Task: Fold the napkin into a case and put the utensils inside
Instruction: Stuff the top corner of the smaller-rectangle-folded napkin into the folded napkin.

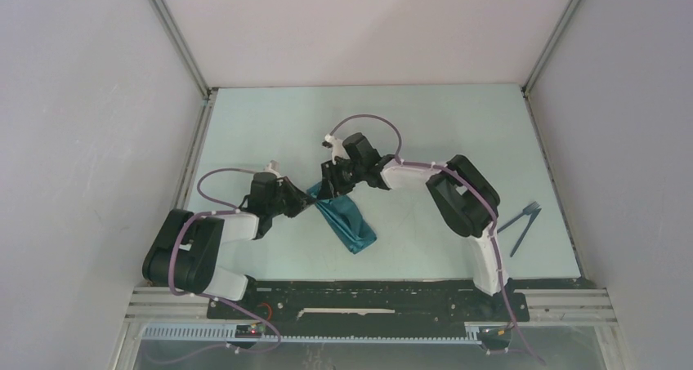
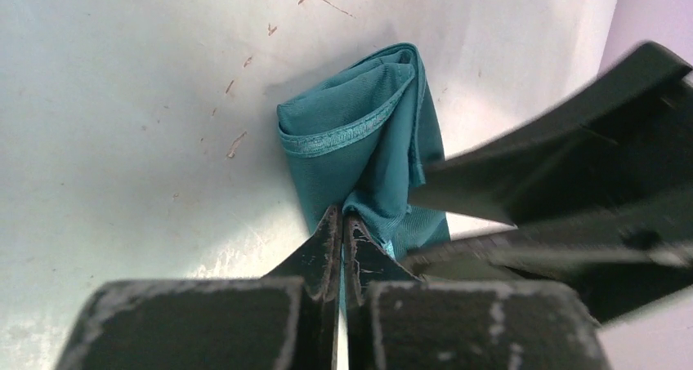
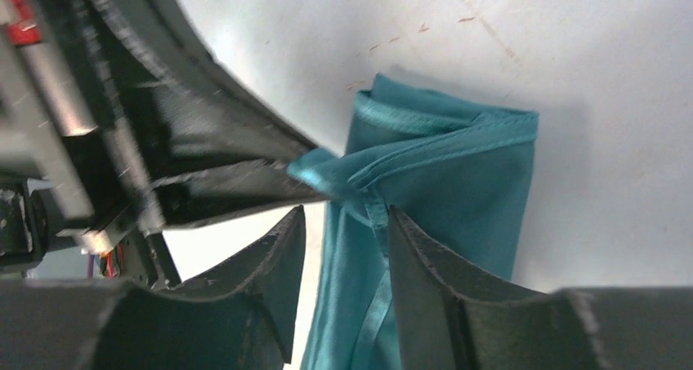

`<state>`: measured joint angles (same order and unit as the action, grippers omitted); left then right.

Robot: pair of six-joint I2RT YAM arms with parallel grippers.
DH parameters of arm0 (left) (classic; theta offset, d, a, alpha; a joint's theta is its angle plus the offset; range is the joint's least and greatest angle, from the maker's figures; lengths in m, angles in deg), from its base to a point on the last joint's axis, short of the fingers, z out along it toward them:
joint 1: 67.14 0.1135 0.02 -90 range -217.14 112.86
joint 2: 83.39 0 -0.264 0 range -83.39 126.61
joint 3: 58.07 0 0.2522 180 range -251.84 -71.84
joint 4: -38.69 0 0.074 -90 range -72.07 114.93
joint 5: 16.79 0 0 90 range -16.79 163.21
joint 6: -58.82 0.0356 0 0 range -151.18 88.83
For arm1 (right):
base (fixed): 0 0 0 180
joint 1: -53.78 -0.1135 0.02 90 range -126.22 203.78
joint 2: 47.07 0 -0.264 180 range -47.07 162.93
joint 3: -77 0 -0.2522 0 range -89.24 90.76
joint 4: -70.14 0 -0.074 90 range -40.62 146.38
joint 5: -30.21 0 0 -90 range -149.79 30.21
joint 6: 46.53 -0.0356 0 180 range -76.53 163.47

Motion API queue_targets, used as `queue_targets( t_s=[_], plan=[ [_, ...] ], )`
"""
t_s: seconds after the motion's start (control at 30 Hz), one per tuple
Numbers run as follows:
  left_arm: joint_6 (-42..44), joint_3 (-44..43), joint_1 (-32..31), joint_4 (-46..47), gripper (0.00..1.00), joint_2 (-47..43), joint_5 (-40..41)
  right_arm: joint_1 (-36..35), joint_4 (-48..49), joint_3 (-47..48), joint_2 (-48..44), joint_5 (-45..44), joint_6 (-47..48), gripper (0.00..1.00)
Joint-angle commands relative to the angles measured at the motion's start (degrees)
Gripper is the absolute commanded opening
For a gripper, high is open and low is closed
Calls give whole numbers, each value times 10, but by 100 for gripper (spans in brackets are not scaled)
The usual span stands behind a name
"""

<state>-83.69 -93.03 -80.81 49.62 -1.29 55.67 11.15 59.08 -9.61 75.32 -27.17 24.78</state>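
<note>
The teal napkin (image 1: 350,223) lies folded into a narrow oblong case near the middle of the table, slanting toward the near right. My left gripper (image 1: 308,197) is shut on the napkin's (image 2: 359,133) far-left corner, fingertips (image 2: 327,231) pinching a fold of cloth. My right gripper (image 1: 333,184) hovers at the same end, open, with the napkin's (image 3: 458,182) hemmed edge running between its parted fingers (image 3: 409,247) without being pinched. Both dark utensils (image 1: 521,221) lie crossed at the right edge of the table, far from both grippers.
The left gripper's dark fingers (image 3: 237,186) cross the right wrist view, close to the right gripper. The right gripper's fingers (image 2: 539,182) fill the right side of the left wrist view. Grey walls (image 1: 98,141) enclose the pale table (image 1: 409,125) on three sides.
</note>
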Motion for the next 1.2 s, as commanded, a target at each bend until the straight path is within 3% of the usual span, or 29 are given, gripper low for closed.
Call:
queue_targets(
  t_s=[0.0,0.2,0.5,0.77,1.17],
  plan=[
    [8,-20,5,6,0,5,8,-18,-50,-17,-96,-44,41,52],
    [9,-21,6,7,0,7,6,-16,-60,-38,-123,-68,71,59],
    [12,-23,6,3,0,8,5,-17,-32,-28,-88,-79,141,70],
    [12,-28,6,-1,0,4,3,-17,-36,24,-31,-67,148,74],
    [14,-30,6,-2,0,9,3,-17,-36,32,-39,-60,179,75]
  ],
)
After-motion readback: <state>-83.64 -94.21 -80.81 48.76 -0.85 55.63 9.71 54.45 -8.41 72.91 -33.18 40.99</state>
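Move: The napkin's top-corner flap lies practically at the half-open right gripper's tips, about 1 cm to its left and 1 cm below. The shut left gripper's tips sit at the flap's edge, some 2 cm left and 1 cm back of the right gripper. The folded napkin's middle is roughly 7 cm back, 4 cm right and 2 cm below the right gripper. From the left gripper, the flap is about 1 cm ahead and 1 cm to its right. Lift the right gripper about 5 cm off the napkin flap, easing slightly back and right, then bring it forward and down again over the flap to nearly its starting height. Meanwhile spread its fingers from about half to three-quarters open and roll it some 15 degrees, forward finger rising. Keep the left gripper shut and in place at the flap's edge. ##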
